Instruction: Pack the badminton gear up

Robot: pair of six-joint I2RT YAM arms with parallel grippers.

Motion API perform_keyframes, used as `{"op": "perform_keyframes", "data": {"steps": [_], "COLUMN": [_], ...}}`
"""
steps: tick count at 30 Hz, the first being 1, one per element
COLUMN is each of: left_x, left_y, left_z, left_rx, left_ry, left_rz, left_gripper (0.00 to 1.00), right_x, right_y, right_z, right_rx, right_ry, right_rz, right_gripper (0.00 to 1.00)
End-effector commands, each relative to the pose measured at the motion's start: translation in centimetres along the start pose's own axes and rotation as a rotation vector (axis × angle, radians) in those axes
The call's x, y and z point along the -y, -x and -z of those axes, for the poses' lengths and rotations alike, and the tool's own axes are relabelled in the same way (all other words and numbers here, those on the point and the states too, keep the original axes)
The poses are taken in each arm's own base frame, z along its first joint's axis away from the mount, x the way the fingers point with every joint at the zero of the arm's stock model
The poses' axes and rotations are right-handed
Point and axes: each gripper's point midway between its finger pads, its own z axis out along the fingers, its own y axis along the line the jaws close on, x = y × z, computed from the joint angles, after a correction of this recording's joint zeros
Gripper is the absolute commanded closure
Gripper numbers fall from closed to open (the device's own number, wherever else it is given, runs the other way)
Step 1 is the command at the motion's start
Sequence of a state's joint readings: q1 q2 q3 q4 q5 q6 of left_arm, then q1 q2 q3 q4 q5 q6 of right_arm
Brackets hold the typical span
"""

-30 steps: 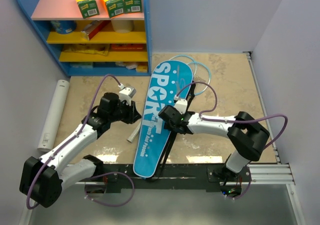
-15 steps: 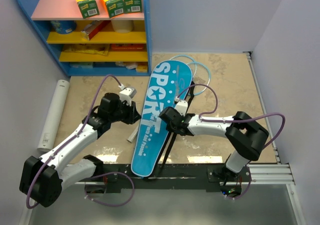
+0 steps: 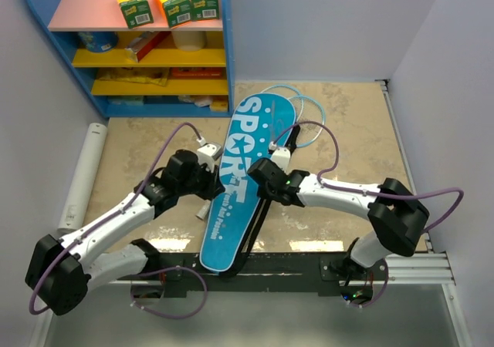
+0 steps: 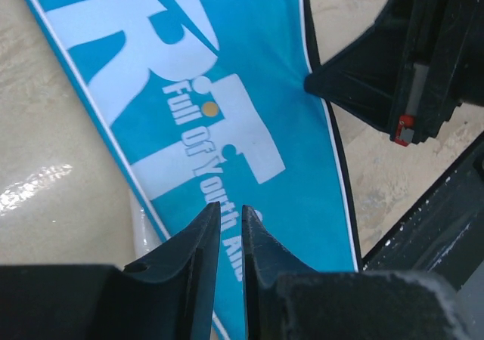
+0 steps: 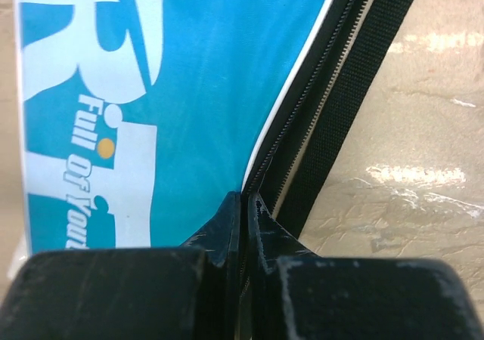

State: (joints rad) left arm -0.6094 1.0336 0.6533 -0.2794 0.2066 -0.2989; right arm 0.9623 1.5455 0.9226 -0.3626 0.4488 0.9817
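Observation:
The long blue bag (image 3: 245, 156) lettered "SPORT" lies slanted across the middle of the floor. Light-blue racket heads (image 3: 312, 114) stick out at its far right end. A white handle (image 3: 205, 207) shows beside its left edge. My right gripper (image 3: 257, 186) (image 5: 243, 196) is shut on the bag's black zipper edge (image 5: 318, 106). My left gripper (image 3: 214, 179) (image 4: 231, 208) hovers over the bag (image 4: 249, 68) near its left edge. Its jaws stand a narrow gap apart, with the lettering showing through and nothing between them.
A blue shelf unit (image 3: 226, 54) stands at the back left, with orange-green boxes (image 3: 168, 0) on its top shelf. A white tube (image 3: 82, 176) lies along the left wall. The bag's black strap (image 3: 255, 225) trails toward the black rail (image 3: 309, 265) at the near edge.
My right gripper has shut on the zipper edge. The bag's near end has swung left. My left gripper has moved right, over the bag.

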Motion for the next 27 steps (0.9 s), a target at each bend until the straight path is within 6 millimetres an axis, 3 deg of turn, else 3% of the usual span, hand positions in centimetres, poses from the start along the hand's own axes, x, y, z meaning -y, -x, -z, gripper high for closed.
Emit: {"op": "perform_keyframes", "data": {"steps": [1, 5, 8, 12, 13, 14, 19, 25, 26, 27], "left_x": [2.7, 5.5, 6.4, 6.5, 7.1, 7.4, 9.9, 13.0, 13.4, 12.8], "left_y": [2.1, 1.9, 1.7, 0.2, 0.7, 0.1, 1.5, 3.3, 4.0, 3.8], "left_z": [0.5, 0.7, 0.9, 0.5, 0.5, 0.4, 0.7, 2.4, 2.7, 2.4], "left_rx": [0.062, 0.086, 0.130, 0.122, 0.153, 0.149, 0.217, 0.223, 0.240, 0.215], "left_ry": [-0.032, -0.086, -0.082, -0.102, -0.133, -0.162, -0.291, -0.426, -0.439, -0.400], "left_rz": [-0.030, -0.086, -0.118, -0.114, -0.109, -0.091, -0.025, -0.029, -0.111, -0.080], "left_gripper": [0.76, 0.62, 0.44, 0.34, 0.29, 0.00, 0.00, 0.00, 0.00, 0.00], "right_x": [-2.7, -4.4, -5.2, -5.4, -5.5, -5.5, -5.1, -4.8, -4.8, -4.5], "right_y": [2.2, 2.7, 3.0, 3.6, 3.7, 3.9, 4.7, 5.7, 5.9, 6.0], "right_z": [1.8, 1.9, 1.8, 2.0, 2.0, 2.2, 2.8, 3.5, 3.6, 3.6], "right_rx": [0.030, 0.024, 0.019, 0.030, 0.034, 0.039, 0.065, 0.086, 0.093, 0.093], "right_ry": [0.084, 0.131, 0.141, 0.139, 0.142, 0.144, 0.133, 0.138, 0.135, 0.127], "right_rz": [0.017, 0.034, 0.051, 0.065, 0.068, 0.072, 0.079, 0.084, 0.084, 0.086], "right_gripper": [1.00, 1.00, 1.00, 1.00, 1.00, 1.00, 1.00, 1.00, 1.00, 1.00]}}
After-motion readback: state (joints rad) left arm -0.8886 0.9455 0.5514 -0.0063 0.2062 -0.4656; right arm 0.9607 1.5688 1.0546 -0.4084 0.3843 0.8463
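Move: The left hand hangs about 11 cm over the racket bag. It is heading for the bag's open edge, some 12 cm to its right, 7 cm back and 8 cm lower. The racket grip peeking from under the bag lies roughly 6 cm to the left hand's left, 7 cm back and 11 cm down. The right hand already pinches the edge: the stretch the left hand heads for is about 6 cm back, 3 cm left and 2 cm below it; the racket grip is some 20 cm left, 4 cm back and 6 cm below. Keeping its pinch on the bag's zipped edge, the right hand lifts it about 3 cm and draws it as far to the left, then holds nearly still. Meanwhile the left hand sweeps right and back, roughly 9 cm across the bag towards that edge, rising a few centimetres as its fingers spread wide and it rolls left side down, turning slightly clockwise; no touch by it can be seen. ##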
